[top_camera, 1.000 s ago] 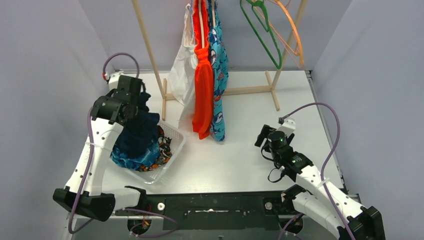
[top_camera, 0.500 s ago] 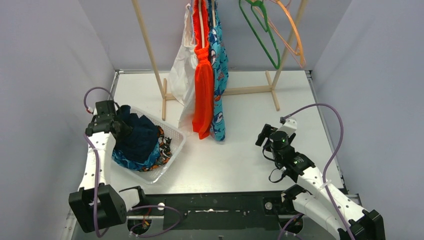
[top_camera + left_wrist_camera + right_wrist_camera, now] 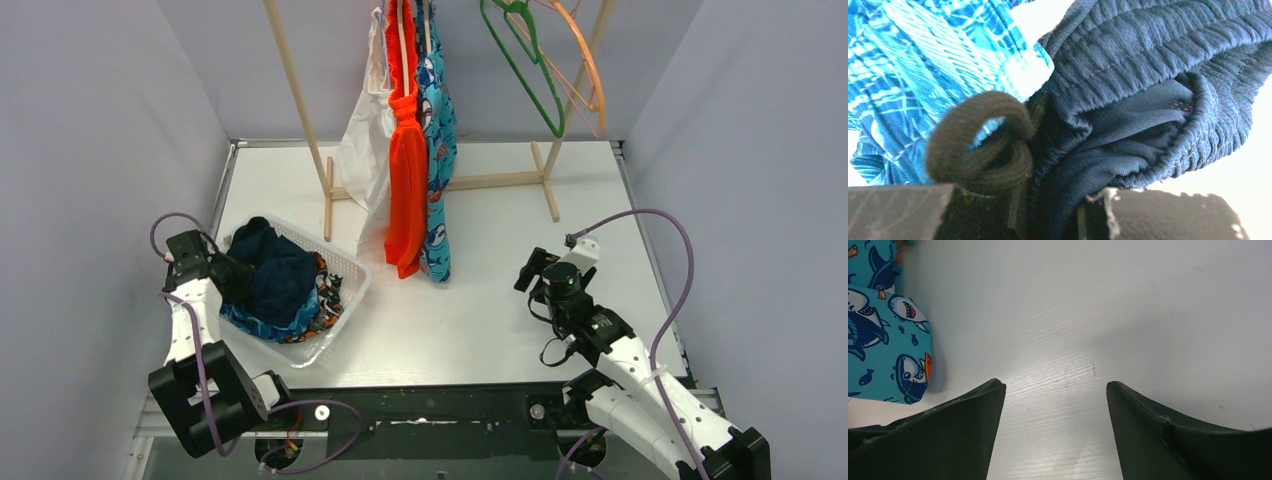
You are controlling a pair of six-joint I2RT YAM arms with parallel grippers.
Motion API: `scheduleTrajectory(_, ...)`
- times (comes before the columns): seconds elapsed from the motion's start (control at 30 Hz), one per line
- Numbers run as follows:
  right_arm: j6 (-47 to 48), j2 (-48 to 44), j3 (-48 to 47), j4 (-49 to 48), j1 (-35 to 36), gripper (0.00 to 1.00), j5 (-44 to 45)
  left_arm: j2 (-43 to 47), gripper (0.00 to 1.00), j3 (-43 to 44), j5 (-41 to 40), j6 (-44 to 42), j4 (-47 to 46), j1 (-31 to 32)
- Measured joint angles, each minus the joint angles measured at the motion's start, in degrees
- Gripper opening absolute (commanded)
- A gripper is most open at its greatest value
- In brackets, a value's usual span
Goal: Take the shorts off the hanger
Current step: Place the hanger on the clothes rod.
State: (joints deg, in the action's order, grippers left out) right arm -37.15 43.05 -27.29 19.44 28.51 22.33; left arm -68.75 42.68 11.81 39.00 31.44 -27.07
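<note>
Navy shorts (image 3: 282, 275) lie on top of a pile in the white basket (image 3: 352, 268), over blue patterned shorts (image 3: 248, 322) and camouflage shorts (image 3: 326, 298). My left gripper (image 3: 232, 276) is low at the basket's left edge. In the left wrist view it (image 3: 1053, 212) is shut on the waistband of the navy shorts (image 3: 1148, 50), beside the blue patterned shorts (image 3: 923, 50). Orange shorts (image 3: 405, 190) and teal shark-print shorts (image 3: 438, 150) hang from hangers on the rack. My right gripper (image 3: 528, 270) (image 3: 1053, 390) hovers open over bare table, right of the shark-print shorts (image 3: 878, 340).
The wooden rack (image 3: 300, 110) stands at the back with its feet on the table. A white garment (image 3: 362, 150) hangs left of the orange shorts. A bare green hanger (image 3: 530, 80) and orange hanger (image 3: 587, 60) hang at the rack's right end.
My left arm has dropped and moved a little toward the front, bringing the navy shorts down onto the pile in the basket. The right arm has barely moved.
</note>
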Motion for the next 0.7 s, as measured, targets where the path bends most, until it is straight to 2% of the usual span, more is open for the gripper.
scheduleTrajectory(0.07, -0.26, -0.79, 0.00, 0.39, 0.00, 0.76, 0.17, 0.57, 0.00, 0.17, 0.28, -0.28, 0.31, -0.50)
scheduleTrajectory(0.1, -0.33, -1.09, 0.00, 0.46, -0.04, 0.76, 0.20, 1.11, 0.04, 0.39, 0.15, -0.55, 0.79, -0.50)
scheduleTrajectory(0.27, -0.26, -1.57, 0.00, 0.81, -0.04, 0.76, 0.17, 5.31, 0.41, 5.01, -3.45, -3.15, 6.19, -0.52)
scheduleTrajectory(0.37, 0.22, -1.60, -0.02, 0.81, -0.04, 0.76, 0.15, 8.50, 0.53, 8.66, -5.35, -5.03, 8.22, -0.59)
scheduleTrajectory(0.53, 0.46, -1.81, -0.04, 0.79, -0.04, 0.76, -0.15, 11.30, 0.58, 15.61, -6.01, -7.89, 11.15, -0.79)
scheduleTrajectory(0.7, 0.46, -2.01, -0.04, 0.79, -0.04, 0.77, -0.57, 10.23, 0.58, 24.33, -6.21, -10.69, 15.56, -0.79)
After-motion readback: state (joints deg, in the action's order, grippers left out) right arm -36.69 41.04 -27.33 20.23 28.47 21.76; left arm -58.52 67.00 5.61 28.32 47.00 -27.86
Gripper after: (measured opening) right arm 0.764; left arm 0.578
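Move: The left hand grips the near-left part of the navy shorts, whose middle lies about 6 cm to its right, level ahead and some 3 cm below. The basket's middle is about 8 cm right, 2 cm back and 6 cm below. The teal shorts lie some 5 cm right and 6 cm back, the camouflage shorts about 13 cm right and 2 cm back, both some 5 cm below. From the right hand the navy shorts are roughly 39 cm left, 1 cm back and 6 cm lower. Straight up goes the left hand, slowly at first and then fast, some 16 cm in all with about 3 cm of drift to its left, away from the basket. Its fingers, shut on the navy shorts, part once the rise is under way and let go; meanwhile the wrist tilts roughly 25 degrees, fingers swinging outward and the hand's left side rising. ##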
